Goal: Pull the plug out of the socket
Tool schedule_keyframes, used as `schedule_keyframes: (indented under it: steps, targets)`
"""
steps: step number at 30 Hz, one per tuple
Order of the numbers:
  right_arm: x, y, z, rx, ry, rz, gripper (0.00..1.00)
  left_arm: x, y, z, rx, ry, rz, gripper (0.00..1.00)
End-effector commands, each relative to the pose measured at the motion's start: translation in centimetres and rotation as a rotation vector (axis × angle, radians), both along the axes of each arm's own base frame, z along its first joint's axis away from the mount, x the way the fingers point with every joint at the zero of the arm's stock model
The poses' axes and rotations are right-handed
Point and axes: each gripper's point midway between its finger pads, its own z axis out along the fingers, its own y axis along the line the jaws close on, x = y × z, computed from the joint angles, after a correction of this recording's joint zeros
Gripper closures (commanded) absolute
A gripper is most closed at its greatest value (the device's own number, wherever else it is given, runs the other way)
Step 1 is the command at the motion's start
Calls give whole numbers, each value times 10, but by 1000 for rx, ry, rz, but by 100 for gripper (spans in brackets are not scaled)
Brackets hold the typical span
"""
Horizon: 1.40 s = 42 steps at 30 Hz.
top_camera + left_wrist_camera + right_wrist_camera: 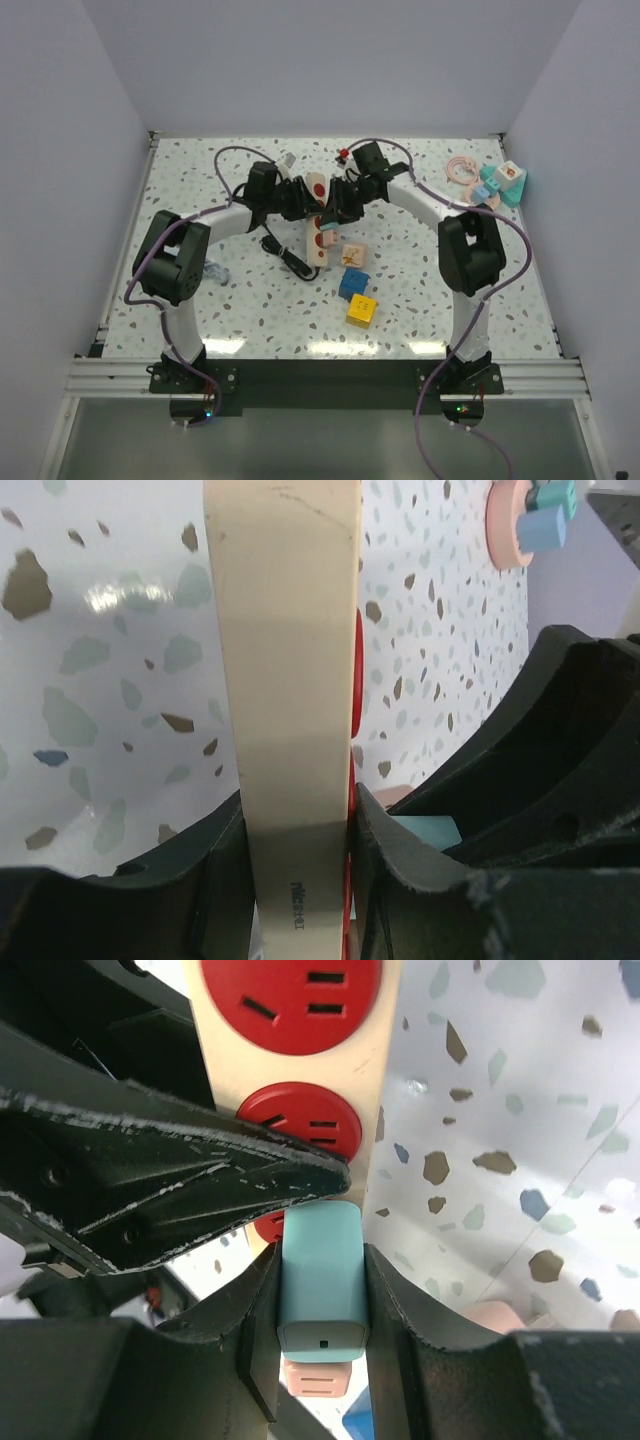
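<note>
The socket (317,238) is a cream power strip with red outlet faces, held up above mid-table. My left gripper (297,850) is shut on its narrow cream body (290,680), one finger on each side. A light teal plug block (322,1250) stands against the strip's lower red outlet (375,1070); whether its pins are still in is hidden. My right gripper (320,1305) is shut on this plug, pads flat on both of its sides. From above, both grippers meet over the strip, left (298,200) and right (338,208). A thin black cord (285,255) trails off the strip to the left.
Pink (352,255), blue (352,283) and yellow (362,310) toy cubes lie just right of the strip. More toys (500,183) and a pink ring (462,170) sit at the back right. A small grey object (215,272) lies near the left arm.
</note>
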Motion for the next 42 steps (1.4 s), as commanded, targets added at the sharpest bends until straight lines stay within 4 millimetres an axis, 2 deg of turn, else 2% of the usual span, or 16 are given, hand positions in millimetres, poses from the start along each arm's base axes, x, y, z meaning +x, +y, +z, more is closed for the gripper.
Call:
schedule_keyframes:
  steps: [1, 5, 8, 9, 11, 12, 14, 16, 20, 24, 26, 29, 30, 32, 39, 42]
  targets:
    - [-16, -4, 40, 26, -91, -95, 100, 12, 57, -48, 184, 64, 123, 100]
    - [-33, -17, 32, -28, -59, -76, 100, 14, 59, -49, 190, 63, 126, 100]
    - [-26, -28, 42, -56, -72, -35, 100, 13, 63, -54, 201, 72, 130, 100]
    - [-15, -29, 57, -43, -108, -27, 100, 10, 65, -56, 206, 78, 131, 100]
    - [-2, -41, 59, -43, -86, -45, 100, 9, 66, -59, 208, 82, 133, 100]
    - [9, -42, 73, -24, -118, -55, 100, 6, 67, -62, 210, 90, 134, 100]
    - [21, -52, 75, -7, -94, -74, 100, 4, 68, -65, 212, 92, 133, 100]
    - [34, -57, 90, 8, -127, -83, 100, 0, 70, -69, 219, 101, 136, 100]
    - [36, -51, 102, 53, -148, -61, 100, -3, 72, -70, 225, 104, 144, 100]
    - [24, -44, 94, 42, -157, -97, 100, 3, 75, -61, 225, 86, 183, 100]
    - [18, -38, 92, 26, -177, -96, 100, 14, 84, -54, 253, 85, 255, 100]
    - [16, -43, 90, 10, -197, -148, 100, 25, 98, -47, 311, 106, 354, 100]
    - [15, -46, 85, -9, -194, -166, 100, 23, 107, -52, 356, 137, 388, 100]
    - [17, -48, 90, -4, -221, -179, 100, 30, 110, -52, 380, 165, 418, 100]
    - [31, -52, 116, 28, -266, -148, 100, 23, 112, -74, 439, 238, 370, 100]
    - [34, -58, 119, -4, -259, -128, 100, 24, 109, -63, 389, 170, 357, 100]
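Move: The teal plug sits between the right fingers, still in the strip's socket; from the left hand, which grips the strip just beyond that socket, the plug is about 4 cm back, 3 cm right and roughly level. Still in the strip, the pink plug lies some 3 cm back from the right hand. A loose pink block lies about 6 cm back, 5 cm right and 8 cm below the right hand, the blue cube 10 cm back, 5 cm right, equally low. The plug, kept pinched by the right fingers, and the strip, held by the left, are rocked together: some 2 cm back and slightly down, then about 3 cm forward and up, easing down a little. Then the hands pull apart quickly, the left dragging the strip about 9 cm left and well down, rolling and turning counter-clockwise some 20 degrees, while the right carries the plug up about 8 cm, to the right and forward, tipping its fingertips upward. ##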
